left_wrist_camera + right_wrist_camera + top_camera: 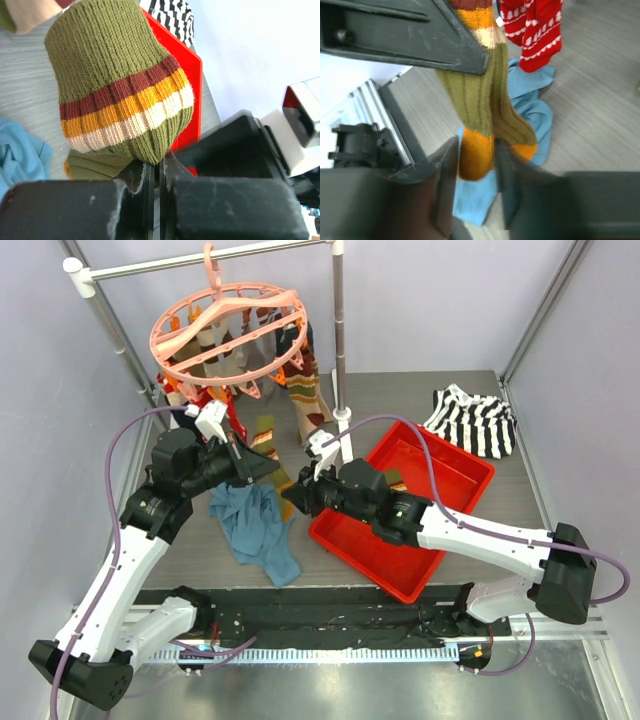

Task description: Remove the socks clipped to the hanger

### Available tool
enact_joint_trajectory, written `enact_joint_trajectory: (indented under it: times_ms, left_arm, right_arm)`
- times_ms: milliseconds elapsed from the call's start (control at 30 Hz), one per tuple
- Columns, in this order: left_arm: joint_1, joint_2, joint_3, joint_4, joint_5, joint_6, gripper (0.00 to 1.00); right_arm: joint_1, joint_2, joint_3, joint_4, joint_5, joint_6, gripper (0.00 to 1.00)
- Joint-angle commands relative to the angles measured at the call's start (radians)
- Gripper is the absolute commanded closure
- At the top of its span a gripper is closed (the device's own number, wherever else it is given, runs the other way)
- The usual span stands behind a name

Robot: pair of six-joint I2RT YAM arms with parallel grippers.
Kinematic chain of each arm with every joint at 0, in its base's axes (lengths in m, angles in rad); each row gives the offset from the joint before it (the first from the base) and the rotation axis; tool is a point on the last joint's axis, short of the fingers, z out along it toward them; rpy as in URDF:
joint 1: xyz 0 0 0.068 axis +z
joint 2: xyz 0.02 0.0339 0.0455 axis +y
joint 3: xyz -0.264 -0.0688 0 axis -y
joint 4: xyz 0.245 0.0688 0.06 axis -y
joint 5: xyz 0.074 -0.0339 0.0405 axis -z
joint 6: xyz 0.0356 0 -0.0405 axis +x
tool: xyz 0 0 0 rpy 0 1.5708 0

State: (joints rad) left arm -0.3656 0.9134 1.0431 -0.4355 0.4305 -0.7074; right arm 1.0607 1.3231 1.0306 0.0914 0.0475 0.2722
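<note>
The salmon-pink ring hanger [228, 325] hangs from the rail with several socks [305, 390] clipped under it. Red-white socks [535, 30] hang at its left. My left gripper [268, 472] is shut on the edge of an olive sock with brown, orange and cream stripes [120, 75], pinched at the fingertips [159, 162]. My right gripper [298, 498] faces it from the right. In the right wrist view its open jaws stand either side of that sock's orange toe [476, 160], close to it, with the toe uncompressed. Whether this sock is still clipped is hidden.
A plain blue cloth [258, 525] lies on the table under the grippers. A red tray [440, 475] sits right of the right gripper. A black-and-white striped garment [475, 420] lies at the back right. A grey rail post [340, 330] stands to the right of the hanger.
</note>
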Motion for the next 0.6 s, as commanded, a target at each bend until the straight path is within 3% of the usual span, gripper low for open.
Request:
enact_joint_trajectory:
  times_ms: [0,33,100,133,167,300,333,567]
  left_arm:
    - [-0.004,-0.016,0.012,0.086,0.031,-0.012,0.96]
    - [-0.003,-0.016,0.011,0.086,0.025,0.000,0.92]
    - [-0.004,-0.016,0.015,0.072,0.010,0.025,0.69]
    - [-0.004,-0.016,0.021,0.063,0.002,0.038,0.59]
    - [-0.004,-0.016,0.026,0.034,-0.009,0.066,0.42]
    - [-0.003,-0.010,0.055,-0.025,-0.067,0.120,0.16]
    - [-0.004,-0.007,0.055,-0.029,-0.085,0.134,0.04]
    - [-0.004,-0.001,0.051,-0.098,-0.159,0.221,0.00]
  right_arm:
    - [0.002,-0.005,-0.001,0.099,0.099,0.039,0.94]
    - [0.002,-0.013,0.000,0.090,0.136,0.047,0.99]
    - [0.002,-0.034,0.031,0.011,0.227,0.093,0.99]
    - [0.002,-0.041,0.051,-0.036,0.346,0.110,0.99]
    - [0.001,-0.044,0.071,-0.150,0.403,0.152,0.99]
    - [-0.008,-0.068,0.176,-0.347,0.567,0.170,0.99]
    - [-0.011,-0.073,0.192,-0.378,0.593,0.170,0.99]
    - [-0.076,-0.105,0.322,-0.686,0.821,0.157,0.99]
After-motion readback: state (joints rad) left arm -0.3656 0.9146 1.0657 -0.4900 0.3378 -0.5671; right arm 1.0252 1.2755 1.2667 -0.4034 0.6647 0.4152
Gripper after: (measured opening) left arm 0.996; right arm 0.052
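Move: The striped sock hangs from my left fingers, its middle only about 1 cm ahead of them and 2 cm lower. For my right hand that middle is some 4 cm ahead, 2 cm left and 3 cm up, the orange end already between its open fingers. From the right hand, the red tray's centre lies about 23 cm right, 4 cm ahead and 26 cm down; the blue cloth, 9 cm left, level fore-and-aft and equally low. I shut my right fingers on the orange end of the sock, then open my left hand wide almost in place to let go. With the sock pinched, my right hand swings about 12 cm to the right and 6 cm forward towards the red tray, turning clockwise nearly 40 degrees and rising a little at the end. ##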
